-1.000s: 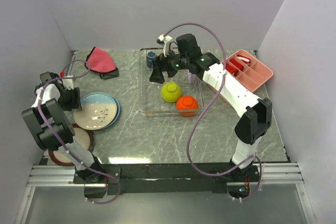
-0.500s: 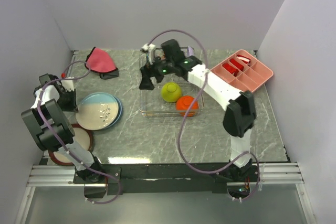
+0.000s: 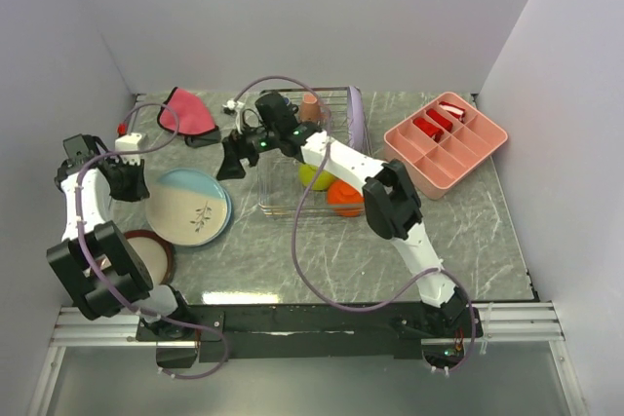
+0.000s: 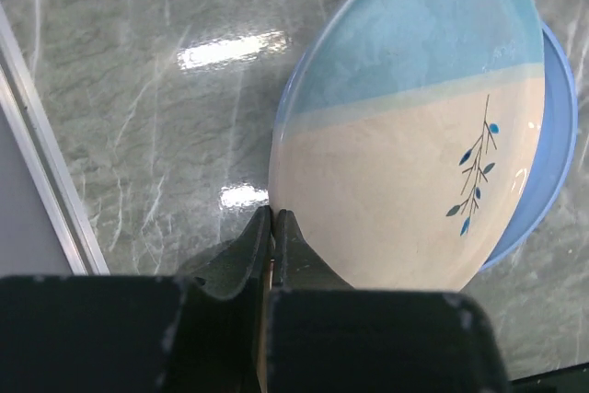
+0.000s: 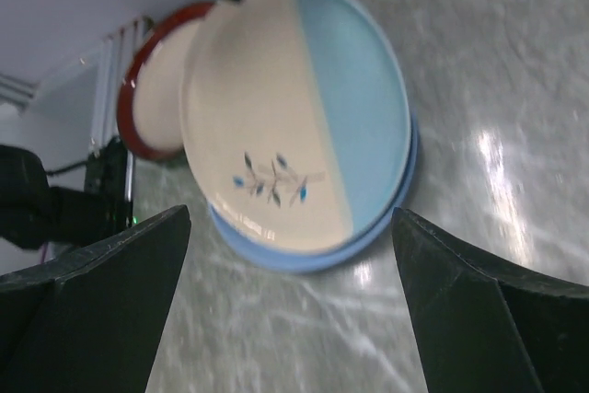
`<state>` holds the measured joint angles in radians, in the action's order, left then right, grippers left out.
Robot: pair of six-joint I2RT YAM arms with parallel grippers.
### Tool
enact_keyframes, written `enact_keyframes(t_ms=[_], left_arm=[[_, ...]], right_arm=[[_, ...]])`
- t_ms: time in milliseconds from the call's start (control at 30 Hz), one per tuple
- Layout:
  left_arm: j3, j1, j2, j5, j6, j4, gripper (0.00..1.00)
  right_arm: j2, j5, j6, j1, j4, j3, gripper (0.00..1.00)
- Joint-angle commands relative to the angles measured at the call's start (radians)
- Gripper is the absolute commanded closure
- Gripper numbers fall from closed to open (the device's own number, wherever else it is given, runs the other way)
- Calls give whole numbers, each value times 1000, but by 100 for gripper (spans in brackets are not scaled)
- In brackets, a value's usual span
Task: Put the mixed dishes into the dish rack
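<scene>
My left gripper (image 4: 271,220) is shut on the near rim of the light-blue and cream plate (image 4: 414,135), which tilts up off a plain blue plate (image 4: 558,135). From above, this gripper (image 3: 136,190) is at the left edge of the tilted plate (image 3: 190,207). A red-rimmed cream plate (image 3: 146,255) lies in front of it. My right gripper (image 3: 234,158) hangs open left of the dish rack (image 3: 283,207), facing the plates (image 5: 294,108). The rack holds a yellow-green bowl (image 3: 314,177), an orange bowl (image 3: 346,197), a pink cup (image 3: 310,106) and a lavender plate (image 3: 356,104). The mug is hidden.
A pink compartment tray (image 3: 444,143) sits at the right rear. A red-pink folded cloth (image 3: 187,112) lies at the left rear. Walls close in the table on three sides, and the left wall is close behind my left arm.
My left gripper has shut on the plate's rim and tipped that edge up. The right arm has swung left out of the rack to above the table beside the plates.
</scene>
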<state>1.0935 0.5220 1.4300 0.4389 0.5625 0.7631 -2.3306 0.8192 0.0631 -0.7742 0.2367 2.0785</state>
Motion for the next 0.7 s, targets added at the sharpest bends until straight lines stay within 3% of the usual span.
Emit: enact_keyframes(t_ms=[0,233,367,667], left_arm=[[17,-4,-3,70,82,80,99],[-47,1,-103,141,177,1,99],[-38,0,-149,196,276,2,99],[75,0,-72,215,468,122,99]], right_arm=[[-58,54,181,-45,-212,92,2],[-145,41,264,-89,-330,106,0],[-179,35,204,-88,-318,132,0],[-233,54,202,-68,-339,196,0]])
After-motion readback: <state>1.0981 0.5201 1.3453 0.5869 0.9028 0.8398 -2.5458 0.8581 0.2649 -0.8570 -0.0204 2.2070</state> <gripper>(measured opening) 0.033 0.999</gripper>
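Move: Already pinched at its left rim by the left hand, the cream-and-blue plate has its middle about 12 cm to that hand's right, 3 cm back and 4 cm lower. From the open right hand the plate's middle lies some 11 cm left, 7 cm back and 9 cm below. The blue plate under it sits roughly 13 cm right and 3 cm back of the left hand, 9 cm down; the brown-rimmed plate is about 14 cm straight back of that hand and 10 cm down. Reaching left about 6.5 cm with fingers wide open, the right hand first swings back and sinks nearly 4 cm, then eases slightly forward again, bringing its fingertips around the blue-side rim of the cream-and-blue plate; contact can't be seen. The left hand keeps its pinch, drifts about 2 cm left, then lifts nearly 3 cm while turning some 20 degrees clockwise. ##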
